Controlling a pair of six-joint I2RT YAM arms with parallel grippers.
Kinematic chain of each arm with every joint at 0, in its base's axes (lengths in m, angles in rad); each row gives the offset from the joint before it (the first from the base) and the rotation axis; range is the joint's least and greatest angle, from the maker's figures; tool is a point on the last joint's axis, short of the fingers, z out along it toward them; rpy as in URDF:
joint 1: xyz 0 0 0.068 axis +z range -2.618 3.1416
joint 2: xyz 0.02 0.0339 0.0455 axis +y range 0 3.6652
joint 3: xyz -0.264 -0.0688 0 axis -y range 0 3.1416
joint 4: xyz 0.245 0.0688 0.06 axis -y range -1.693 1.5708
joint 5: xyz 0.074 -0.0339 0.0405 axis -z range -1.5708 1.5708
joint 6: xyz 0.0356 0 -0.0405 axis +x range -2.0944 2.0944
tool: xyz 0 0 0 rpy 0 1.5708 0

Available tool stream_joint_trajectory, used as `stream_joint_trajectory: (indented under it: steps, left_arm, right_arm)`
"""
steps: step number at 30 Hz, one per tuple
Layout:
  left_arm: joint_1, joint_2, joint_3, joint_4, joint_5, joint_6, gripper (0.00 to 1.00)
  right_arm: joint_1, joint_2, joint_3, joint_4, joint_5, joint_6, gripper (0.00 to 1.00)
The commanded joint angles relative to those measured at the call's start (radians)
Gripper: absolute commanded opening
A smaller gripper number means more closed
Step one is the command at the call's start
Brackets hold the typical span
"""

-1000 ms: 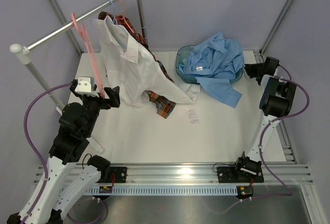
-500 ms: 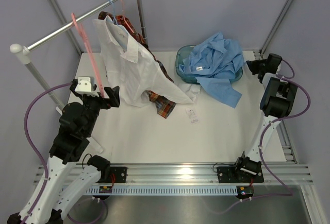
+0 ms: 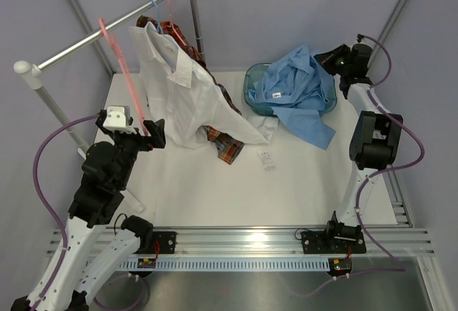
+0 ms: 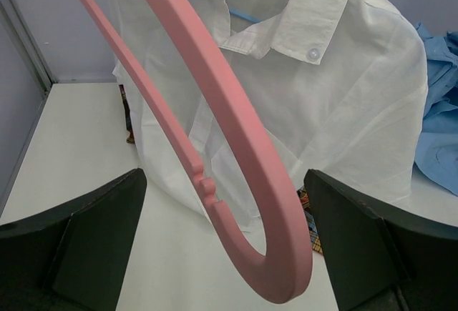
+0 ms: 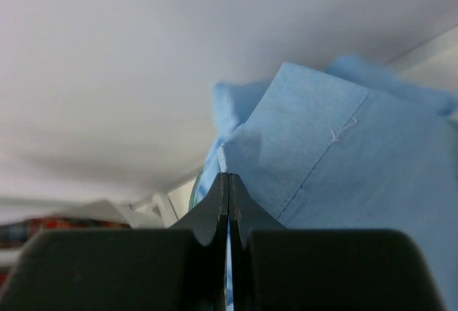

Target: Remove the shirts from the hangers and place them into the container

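Note:
A bare pink hanger (image 3: 122, 68) slants down from the rail. Its lower curved end (image 4: 243, 132) sits between the wide-apart fingers of my open left gripper (image 3: 148, 134) (image 4: 222, 182), without touching them. The white shirt (image 3: 182, 96) (image 4: 343, 96) hangs just behind on another hanger, with the plaid shirt (image 3: 225, 150) partly under it. The light blue shirt (image 3: 300, 86) (image 5: 343, 161) lies in the teal container (image 3: 252, 89), spilling over the near rim. My right gripper (image 3: 323, 58) (image 5: 227, 176) is shut at the shirt's far edge. I see no cloth pinched between its tips.
The silver rail (image 3: 79, 48) runs diagonally across the back left on two posts. A light blue hanger hook (image 3: 152, 2) and a pink one (image 3: 166, 0) hang from it near its far end. A small white tag (image 3: 266, 157) lies on the table.
My right arm swung from the table's right edge up to the far side of the container, and its jaws closed. The left arm and the shirts stayed put.

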Motion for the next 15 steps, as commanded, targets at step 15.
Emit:
stream_joint_trajectory:
  steps: [15]
  left_arm:
    - [0.012,-0.023,-0.003,0.055,0.024,-0.005,0.99]
  right_arm:
    - [0.356,0.177,0.141,-0.439,-0.007,-0.224,0.0]
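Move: Right hand, fingers shut on an edge of the blue shirt: the container's middle lies about 12 cm to its left, 5 cm back and 17 cm below, with the blue shirt heaped in it. The shirt's loose flap hangs over the near rim, roughly 18 cm back and 9 cm left of the hand; the white shirt's hem is some 22 cm back and 24 cm left. From the left hand, the container is about 31 cm ahead, 46 cm right and 28 cm lower. Sweeping fast to the left, some 20 cm, the right hand carries the pinched edge of the blue shirt across the container towards its left half, sinking about 12 cm more and more steeply on the way and drawing slightly back. The wrist swings about 25 degrees counter-clockwise and tips down nearly 20, while the fingers stay shut. ##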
